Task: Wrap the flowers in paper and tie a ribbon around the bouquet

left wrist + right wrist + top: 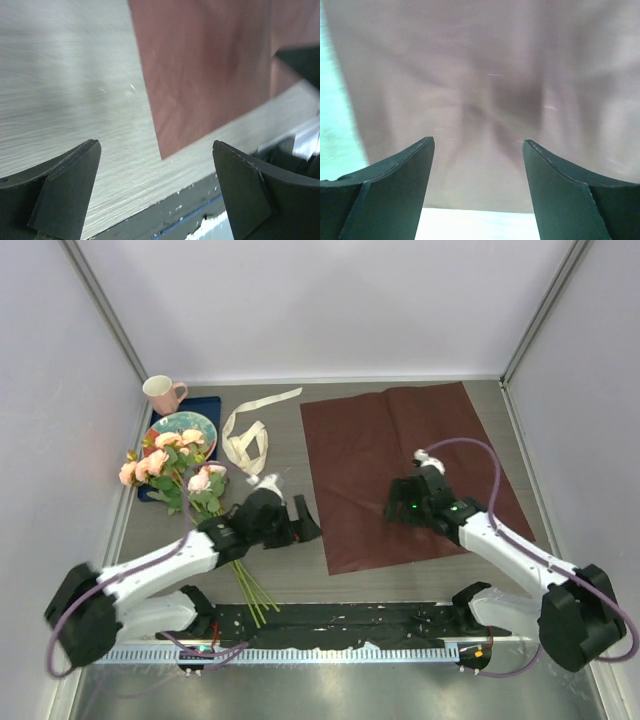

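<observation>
The deep-red paper (400, 465) lies flat on the table right of centre. The flowers (170, 465), pale pink roses with green leaves, lie at the left, their thin stems running toward the near edge. The cream ribbon (250, 435) lies looped between the flowers and the paper. My left gripper (308, 520) is open, low over bare table just left of the paper's near-left corner (161, 157); nothing is between its fingers (65, 190). My right gripper (394, 505) hovers open over the paper (480, 75), empty.
At the far left a pink mug (163, 393) stands beside a teal plate (185, 425) on a dark blue tray (207, 405). Pale walls enclose the table on three sides. A black rail (330, 620) runs along the near edge.
</observation>
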Action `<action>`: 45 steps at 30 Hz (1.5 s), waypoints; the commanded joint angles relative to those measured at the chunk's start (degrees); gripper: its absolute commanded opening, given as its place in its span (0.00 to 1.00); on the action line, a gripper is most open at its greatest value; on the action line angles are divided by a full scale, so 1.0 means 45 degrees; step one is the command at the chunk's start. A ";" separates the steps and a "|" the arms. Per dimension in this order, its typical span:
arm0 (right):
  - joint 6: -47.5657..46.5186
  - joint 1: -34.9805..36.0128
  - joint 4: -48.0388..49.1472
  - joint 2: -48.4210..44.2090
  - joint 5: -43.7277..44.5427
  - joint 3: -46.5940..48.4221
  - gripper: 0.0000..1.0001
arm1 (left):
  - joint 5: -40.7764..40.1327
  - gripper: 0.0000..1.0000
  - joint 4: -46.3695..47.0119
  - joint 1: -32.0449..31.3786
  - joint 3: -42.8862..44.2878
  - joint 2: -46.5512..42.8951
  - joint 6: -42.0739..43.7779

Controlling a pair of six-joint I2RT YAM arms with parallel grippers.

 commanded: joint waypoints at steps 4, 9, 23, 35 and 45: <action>0.0073 0.4824 0.6920 0.4210 -0.3541 0.2693 0.77 | -0.6350 1.00 -1.0123 0.3125 0.3528 -0.4521 0.1541; 0.1069 0.7658 0.9636 0.8448 -0.2859 0.5488 0.57 | -0.6191 1.00 -1.1681 0.5548 0.5073 -0.4308 0.1583; 0.1246 0.9011 0.9466 1.3493 -0.3055 1.0668 0.52 | -0.4448 1.00 -1.1877 0.6919 0.4978 -0.6201 0.0530; 0.1227 0.9109 0.9094 1.4529 -0.3444 1.1372 0.40 | -0.4605 1.00 -1.1858 0.6919 0.4802 -0.6983 0.0470; 0.0466 0.9187 0.8099 1.3183 -0.3073 1.1665 0.07 | -0.4975 1.00 -1.1759 0.6919 0.4703 -0.7179 0.0548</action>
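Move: Over the brown paper, the right hand has the flower stems, just below the leaves, about 45 cm to its left, 4 cm nearer the base and 3 cm lower. From that hand the pink blooms lie some 60 cm left and 14 cm ahead, the ribbon coil 42 cm left and 16 cm ahead. The paper's middle is 8 cm ahead, 2 cm left and 4 cm below. From the left hand those stems are 17 cm left, nearly level, 5 cm lower. Sweeping left off the paper about 45 cm, fast at first and then easing, the right hand turns some 45 degrees counter-clockwise, narrows its fingers, settles slightly lower and pinches the stems below the leaves. The left hand clears the way, swinging about 23 cm left and 13 cm up while turning counter-clockwise, then hovers wide open above the flowers. ##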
